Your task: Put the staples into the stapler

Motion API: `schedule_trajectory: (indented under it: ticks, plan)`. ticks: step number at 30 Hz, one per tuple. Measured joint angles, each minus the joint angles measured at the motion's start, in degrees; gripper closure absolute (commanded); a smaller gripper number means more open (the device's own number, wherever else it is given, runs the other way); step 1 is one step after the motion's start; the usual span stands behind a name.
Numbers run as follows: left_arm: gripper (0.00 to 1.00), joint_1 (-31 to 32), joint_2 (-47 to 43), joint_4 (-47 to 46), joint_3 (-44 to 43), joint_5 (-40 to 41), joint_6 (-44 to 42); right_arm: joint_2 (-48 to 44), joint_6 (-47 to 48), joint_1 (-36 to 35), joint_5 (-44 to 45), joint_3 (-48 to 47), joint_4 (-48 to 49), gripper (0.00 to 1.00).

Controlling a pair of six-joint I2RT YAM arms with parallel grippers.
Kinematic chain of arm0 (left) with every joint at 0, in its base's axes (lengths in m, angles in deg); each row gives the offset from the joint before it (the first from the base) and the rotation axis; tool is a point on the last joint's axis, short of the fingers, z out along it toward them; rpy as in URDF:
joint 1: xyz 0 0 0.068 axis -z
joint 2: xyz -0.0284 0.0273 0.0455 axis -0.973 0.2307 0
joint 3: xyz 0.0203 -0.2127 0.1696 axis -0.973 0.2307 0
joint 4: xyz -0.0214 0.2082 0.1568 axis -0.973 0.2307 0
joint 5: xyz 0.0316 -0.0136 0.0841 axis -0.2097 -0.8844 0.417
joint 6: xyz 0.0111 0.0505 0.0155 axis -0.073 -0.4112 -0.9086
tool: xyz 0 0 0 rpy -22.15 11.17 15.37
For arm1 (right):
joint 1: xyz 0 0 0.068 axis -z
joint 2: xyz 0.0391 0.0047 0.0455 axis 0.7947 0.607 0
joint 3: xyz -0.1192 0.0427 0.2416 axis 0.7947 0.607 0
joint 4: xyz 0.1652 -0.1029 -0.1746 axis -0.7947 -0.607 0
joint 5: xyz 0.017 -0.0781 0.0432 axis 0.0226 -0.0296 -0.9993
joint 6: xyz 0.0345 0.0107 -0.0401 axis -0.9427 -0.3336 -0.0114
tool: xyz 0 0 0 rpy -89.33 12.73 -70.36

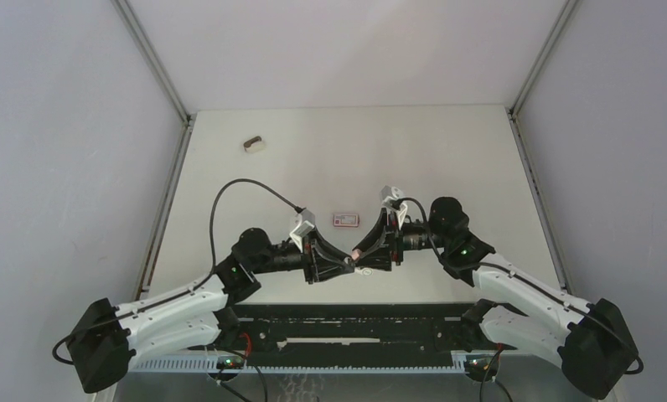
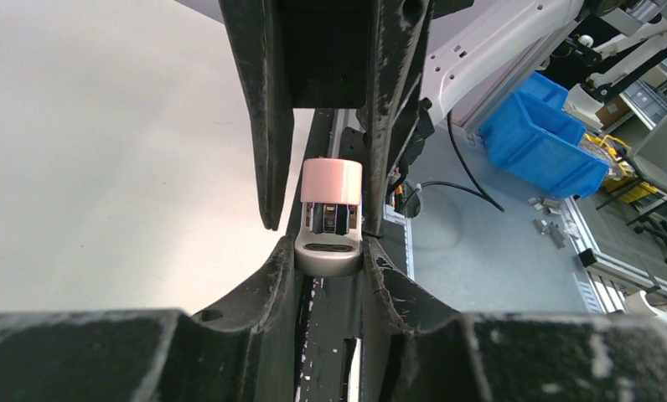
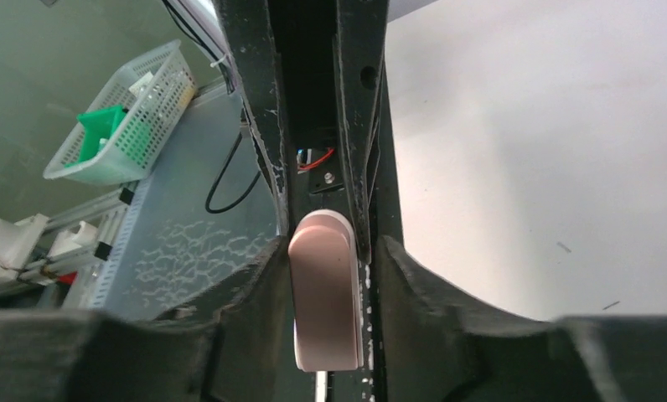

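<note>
The small pink-and-white stapler [image 1: 358, 251] hangs above the table's near middle, between both grippers. My left gripper [image 2: 328, 251] is shut on its grey metal base end [image 2: 328, 258]. The stapler's pink end [image 2: 331, 180] points away from that gripper. My right gripper [image 3: 330, 247] comes from the opposite side and straddles the pink top [image 3: 324, 293]. Its jaws are open: one finger [image 3: 271, 268] touches the top, and a thin gap shows on the other side. A white box with a red label [image 1: 345, 219] lies just behind the grippers. The staples themselves are hidden.
A small brown-and-white object [image 1: 253, 144] lies at the far left of the table. Metal frame rails run along both table sides. Off the near edge are a blue bin [image 2: 548, 134] and a white basket [image 3: 129, 117].
</note>
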Motion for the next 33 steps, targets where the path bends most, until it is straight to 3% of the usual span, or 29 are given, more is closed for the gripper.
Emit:
schedule_trajectory:
  ticks: [2, 7, 17, 27, 33]
  plan:
    - [1.00, 0.0, -0.5, 0.1, 0.0, 0.3, -0.1, 0.5, 0.0, -0.2, 0.0, 0.0, -0.1, 0.74]
    - [1.00, 0.0, -1.5, 1.4, 0.0, 1.3, -0.5, 0.4, -0.2, -0.2, -0.4, 0.0, 0.5, 0.82]
    - [1.00, 0.5, -5.7, 3.0, 0.0, 3.5, -2.0, -4.6, -0.9, 1.7, 0.9, 0.0, 2.4, 0.86]
    - [1.00, 0.6, -10.5, 4.5, 0.0, 7.5, -2.7, -8.3, -3.6, 4.2, 2.2, 0.0, 5.7, 0.99]
    - [0.83, 0.6, -10.8, 4.9, 0.0, 8.5, -3.5, -11.7, -3.5, 4.7, 5.6, 0.0, 5.2, 1.00]
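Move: The stapler's pink top sits right between the right hand's open fingers, barely 1 cm to its left and 1 cm lower; the white stapler base is about 2 cm left, 1 cm back and 2 cm lower. From the left hand, which already holds the base by its end, the pink top is some 2 cm right, 1 cm ahead and 1 cm up. The staples box lies on the table roughly 15 cm ahead of the right hand, 2 cm left and 18 cm below. The stapler's pink top is pinched by the right fingers, which close on it almost in place and then draw it up about 7 cm, with a smaller shift right, away from the left hand, the fingertips tipping up and swinging clockwise. The left hand keeps its grip on the base and rises about 3.5 cm while easing 2 cm left. ##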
